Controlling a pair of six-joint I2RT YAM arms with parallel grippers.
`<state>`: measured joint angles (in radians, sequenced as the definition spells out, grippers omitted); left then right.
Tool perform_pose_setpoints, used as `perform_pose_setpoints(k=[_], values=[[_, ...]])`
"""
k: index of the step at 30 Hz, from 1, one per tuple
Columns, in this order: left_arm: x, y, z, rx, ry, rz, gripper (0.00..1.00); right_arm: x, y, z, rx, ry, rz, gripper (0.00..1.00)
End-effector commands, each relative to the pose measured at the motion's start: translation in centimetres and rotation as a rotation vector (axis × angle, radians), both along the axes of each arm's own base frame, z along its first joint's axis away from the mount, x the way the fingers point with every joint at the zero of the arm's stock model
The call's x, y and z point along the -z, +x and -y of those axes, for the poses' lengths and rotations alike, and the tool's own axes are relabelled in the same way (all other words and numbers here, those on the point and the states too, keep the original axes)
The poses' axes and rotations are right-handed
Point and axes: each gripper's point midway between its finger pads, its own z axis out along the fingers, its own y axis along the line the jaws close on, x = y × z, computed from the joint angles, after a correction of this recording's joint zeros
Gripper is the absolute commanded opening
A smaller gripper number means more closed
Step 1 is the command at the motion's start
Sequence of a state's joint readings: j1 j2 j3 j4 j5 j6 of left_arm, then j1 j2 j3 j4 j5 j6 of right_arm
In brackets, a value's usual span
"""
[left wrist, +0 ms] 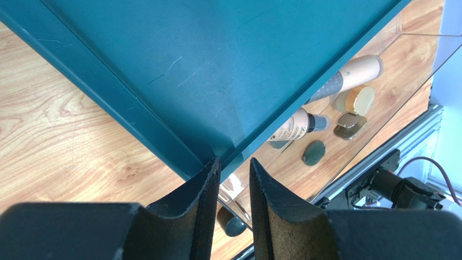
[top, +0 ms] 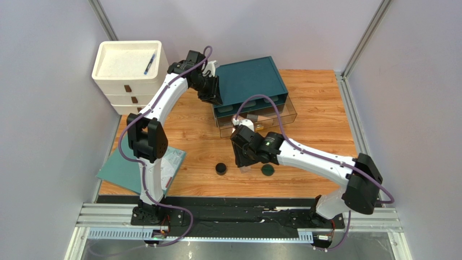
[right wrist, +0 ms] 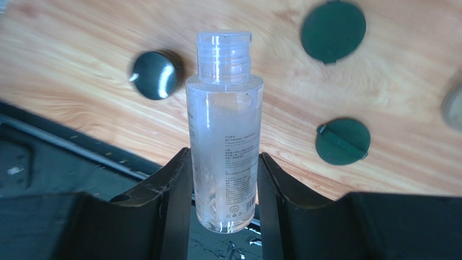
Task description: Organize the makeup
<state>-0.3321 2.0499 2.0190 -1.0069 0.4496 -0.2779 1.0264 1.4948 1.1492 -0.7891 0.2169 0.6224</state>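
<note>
My right gripper (right wrist: 225,157) is shut on the clear plastic bottle (right wrist: 225,130), pads on both sides of its lower half, cap pointing away. Below it on the wood lie a black round jar (right wrist: 155,75) and two dark green discs (right wrist: 333,31) (right wrist: 342,142). In the top view the right gripper (top: 243,160) hangs between the jar (top: 221,168) and a disc (top: 267,170). My left gripper (left wrist: 235,168) stands at the teal organizer's (left wrist: 217,70) front left corner, jaws a narrow gap apart, nothing clamped. The clear drawer (top: 290,111) holds two tan tubes (left wrist: 352,73) (left wrist: 295,125) and a gold compact (left wrist: 360,100).
A white drawer unit (top: 130,81) stands at the back left, a blue pen (top: 149,64) in its top tray. A teal booklet (top: 122,170) lies at the front left by the left arm's base. Grey walls close in both sides.
</note>
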Motion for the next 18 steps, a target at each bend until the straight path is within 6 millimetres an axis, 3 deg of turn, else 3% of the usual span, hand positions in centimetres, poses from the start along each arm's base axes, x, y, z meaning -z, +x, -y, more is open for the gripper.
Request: perform_pose_setpoints(k=[1,5,8,13,18], values=[[4.5,-3.3,-3.7,-0.006,0.188,-0.196,0.35,-8.5,1.6,-1.7,-0.118,0.151,0.187,0.00],[4.3,-3.2,-3.6,-0.006,0.187,-0.193,0.35,-14.0,5.3,-0.8,-0.106,0.190,0.371,0.00],[4.3,-3.3,-3.7,-0.005,0.187,-0.194,0.35,-16.3,8.5,0.3,-0.075,0.196,0.484,0.01],[4.5,-3.5,-3.7,0.002,0.190,-0.200,0.35,-17.6,13.3,1.4,-0.167,0.110,0.655,0.10],[4.5,-3.7,-3.5,0.006,0.176,-0.211,0.35,-15.8,16.4,1.4,-0.281,0.023,0.668,0.13]])
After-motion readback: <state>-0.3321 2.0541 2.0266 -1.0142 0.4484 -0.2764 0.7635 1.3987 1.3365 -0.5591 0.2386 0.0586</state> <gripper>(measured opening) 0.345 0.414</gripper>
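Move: The right hand already holds the clear bottle off the table; the open clear drawer it is taken to lies about 16 cm ahead, 7 cm to its right and 8 cm below. On the table some 10 cm below, a green disc is 6 cm ahead and 5 cm right, and the black jar 1 cm back and 6 cm left. From the left hand, the drawer is about 7 cm back, 14 cm right and 16 cm below. Right hand takes the gripped bottle up about 13 cm, then forward over the drawer's front, tilting 30 degrees. ##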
